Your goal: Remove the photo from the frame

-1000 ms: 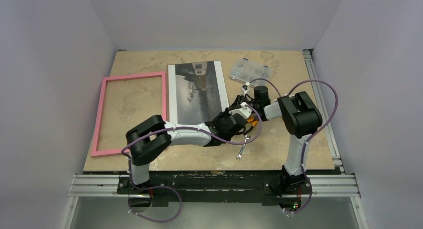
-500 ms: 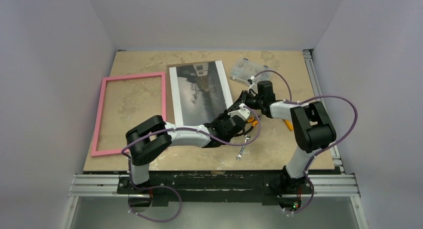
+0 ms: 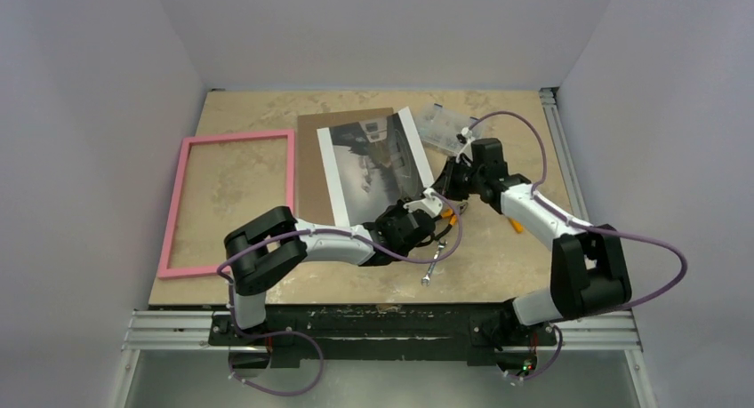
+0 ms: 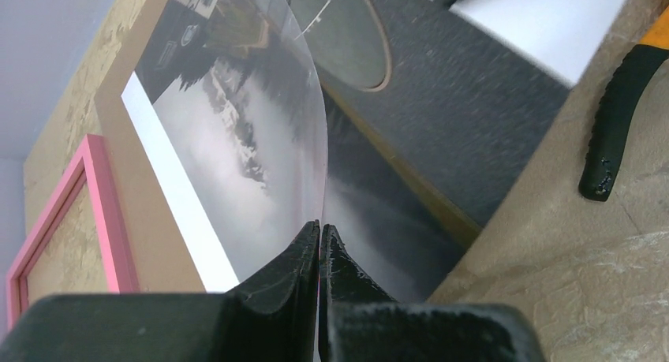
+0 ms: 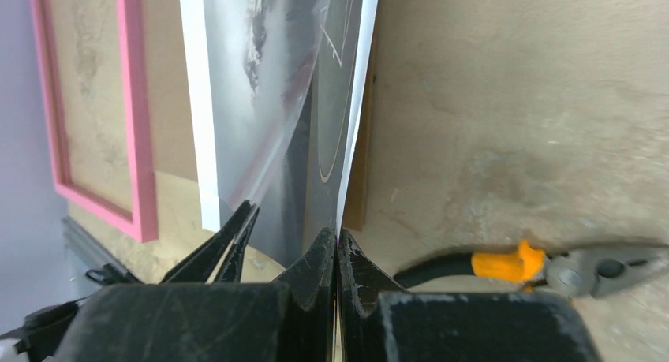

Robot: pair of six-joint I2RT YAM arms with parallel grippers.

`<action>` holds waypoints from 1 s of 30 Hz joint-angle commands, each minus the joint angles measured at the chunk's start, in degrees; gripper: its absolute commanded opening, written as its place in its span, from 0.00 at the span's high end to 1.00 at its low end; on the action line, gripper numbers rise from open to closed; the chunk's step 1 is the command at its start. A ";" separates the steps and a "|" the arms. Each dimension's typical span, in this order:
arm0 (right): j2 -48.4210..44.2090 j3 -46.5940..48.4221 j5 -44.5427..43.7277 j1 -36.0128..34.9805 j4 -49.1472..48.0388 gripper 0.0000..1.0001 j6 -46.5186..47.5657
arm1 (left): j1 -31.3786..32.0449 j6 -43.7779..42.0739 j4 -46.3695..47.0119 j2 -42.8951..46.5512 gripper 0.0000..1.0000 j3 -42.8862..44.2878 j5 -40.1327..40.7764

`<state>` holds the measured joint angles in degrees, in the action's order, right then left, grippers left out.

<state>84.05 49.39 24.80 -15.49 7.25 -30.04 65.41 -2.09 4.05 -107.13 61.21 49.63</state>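
The photo [image 3: 373, 164], a grey print with white margins, lies skewed across its brown backing board [image 3: 307, 159] at mid-table. My right gripper [image 3: 447, 188] is shut on the photo's near white edge, seen in the right wrist view [image 5: 338, 234]. My left gripper [image 3: 420, 209] is shut on a thin clear cover sheet [image 4: 304, 102] that curves up off the print, seen in the left wrist view [image 4: 319, 226]. The two grippers are close together at the photo's near right corner. The empty pink frame [image 3: 236, 139] lies flat to the left, apart from the photo.
Pliers with orange and black handles [image 5: 505, 263] lie on the table just right of the grippers. A small metal wrench [image 3: 429, 270] lies near the front edge. A clear plastic packet [image 3: 445, 124] sits at the back right, next to the photo's far corner.
My right arm has swung right and back, dragging the photo rightward and turning it. The brown backing board now shows along its left side. My left gripper has barely moved.
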 commanded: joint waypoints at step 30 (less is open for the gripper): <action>-22.14 27.33 -40.00 0.38 36.87 1.00 14.24 | 0.42 4.50 2.26 1.66 0.93 -1.44 0.50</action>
<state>62.72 72.18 -10.00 -15.31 40.05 -17.76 65.69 0.89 4.99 -107.13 60.12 49.63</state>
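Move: Over the near right part of the photo, the right hand already pinches its edge, with the screwdriver about 17 cm to the right, 5 cm back and 8 cm below. The pliers are some 5 cm right and 6 cm back; the parts box is roughly 4 cm right and 13 cm ahead, both also on the table. From the left hand, already pinching the clear sheet, the photo's middle lies about 4 cm left, 5 cm ahead and 4 cm down. Keeping its pinch on the photo's edge, the right hand pulls it away from the clear sheet and backing board, going right about 12 cm and rising some 18 cm, the climb quickening later on. Its wrist turns roughly 40 degrees, swinging the fingers from forward-left to nearly straight forward, still slanting down. The left hand stays almost in place, still holding the clear sheet back. ##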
